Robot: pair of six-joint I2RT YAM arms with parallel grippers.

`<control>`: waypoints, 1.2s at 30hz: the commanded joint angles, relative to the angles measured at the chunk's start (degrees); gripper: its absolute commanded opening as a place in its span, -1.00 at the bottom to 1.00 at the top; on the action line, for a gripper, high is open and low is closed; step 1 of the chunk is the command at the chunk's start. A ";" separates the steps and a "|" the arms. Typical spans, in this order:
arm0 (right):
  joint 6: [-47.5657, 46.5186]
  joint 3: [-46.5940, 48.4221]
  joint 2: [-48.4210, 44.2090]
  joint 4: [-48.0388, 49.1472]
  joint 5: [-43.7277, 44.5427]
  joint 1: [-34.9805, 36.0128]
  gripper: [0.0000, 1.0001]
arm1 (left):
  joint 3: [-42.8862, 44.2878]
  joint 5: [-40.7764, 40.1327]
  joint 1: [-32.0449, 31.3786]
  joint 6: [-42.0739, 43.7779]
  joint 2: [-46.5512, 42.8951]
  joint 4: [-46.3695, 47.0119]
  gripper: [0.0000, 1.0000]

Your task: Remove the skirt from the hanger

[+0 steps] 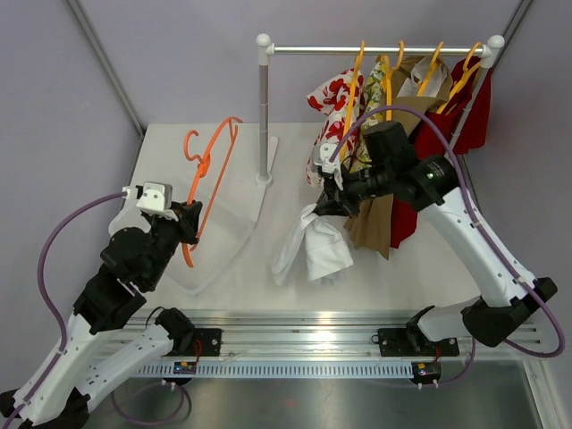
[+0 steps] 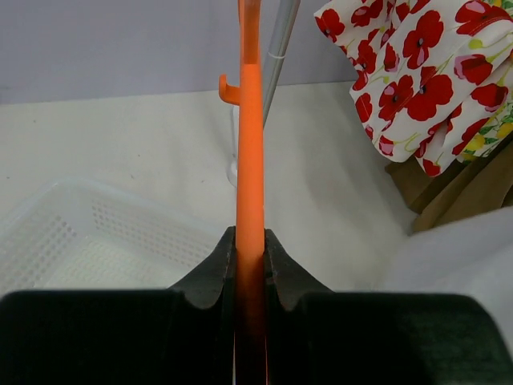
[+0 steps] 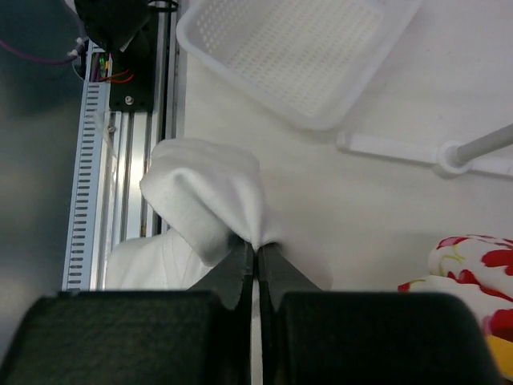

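A bare orange hanger (image 1: 207,175) is held up at the left, over the white basket (image 1: 234,210). My left gripper (image 1: 189,223) is shut on one of its shoulder arms; in the left wrist view the orange arm (image 2: 249,160) runs up from between my jaws. The white skirt (image 1: 315,248) hangs off the hanger, bunched at mid-table. My right gripper (image 1: 329,206) is shut on its upper edge; in the right wrist view the white cloth (image 3: 210,196) is pinched between my fingertips (image 3: 258,250) and drapes down.
A clothes rack (image 1: 375,50) stands at the back right with several garments on orange hangers, a red-poppy print one (image 1: 331,107) nearest. Its post (image 1: 264,116) and foot stand mid-table. The metal rail (image 1: 313,344) runs along the near edge.
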 commanded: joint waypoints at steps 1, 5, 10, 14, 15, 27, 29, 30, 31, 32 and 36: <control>-0.85 -5.90 2.09 4.23 0.43 0.22 -1.00 | 2.39 1.53 0.02 3.80 -1.34 3.54 -1.00; 0.38 -10.57 2.97 7.23 1.58 0.13 -0.92 | 3.19 6.96 0.02 2.84 -0.82 3.27 -1.00; 0.21 -12.77 6.14 6.97 1.31 0.13 -0.71 | 4.33 14.80 0.02 -0.59 4.96 5.46 -1.00; -0.23 -12.25 6.40 6.62 3.33 0.13 0.42 | 6.09 17.71 0.02 -1.20 10.76 9.41 -1.00; -1.10 -11.73 5.27 5.40 4.38 0.04 0.56 | 7.66 17.89 0.02 -1.20 12.26 9.86 -1.00; -8.94 -25.41 -10.99 2.39 -7.91 -13.05 0.99 | 25.50 14.11 -0.15 0.64 34.76 16.80 -1.00; -8.50 -27.01 -11.96 3.27 -8.62 -13.93 0.99 | 28.40 13.15 -0.15 1.25 38.54 19.25 -1.00; -8.49 -27.88 -12.92 3.62 -9.32 -14.80 0.99 | 29.46 12.71 -0.15 1.00 39.69 19.70 -1.00; -8.41 -27.98 -13.11 3.80 -9.50 -15.07 0.99 | 30.43 12.18 -0.24 0.99 41.96 20.23 -1.00; -8.23 -28.07 -13.20 3.80 -9.67 -15.25 0.99 | 32.70 10.17 -0.24 0.91 43.12 21.10 -1.00; -7.88 -29.47 -13.72 5.03 -12.13 -17.44 0.99 | 39.56 5.77 -0.15 1.69 49.44 21.47 -1.00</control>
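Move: The right hand holds the white skirt over bare table, whose laying spot is some 6 cm ahead, 3 cm left and 34 cm below; the brown garment hangs about 10 cm ahead, 14 cm right and 8 cm lower. For the left hand, gripping the empty orange hanger, the rod's free left end is roughly 27 cm ahead, 19 cm right and 24 cm up, the rack's left post 27 cm ahead, 14 cm right, level. The right hand lowers the white skirt nearly 12 cm towards the table, opens wide to let go of it, then draws off about 8 cm to its right with its fingers left open. Meanwhile the left hand keeps its pinch on the orange hanger, swings right while turning some 15 degrees clockwise, then pushes forward and up as it goes on right, carrying the hook to the left end of the rod, ending about 16 cm farther right, 14 cm farther out and 8 cm higher. ##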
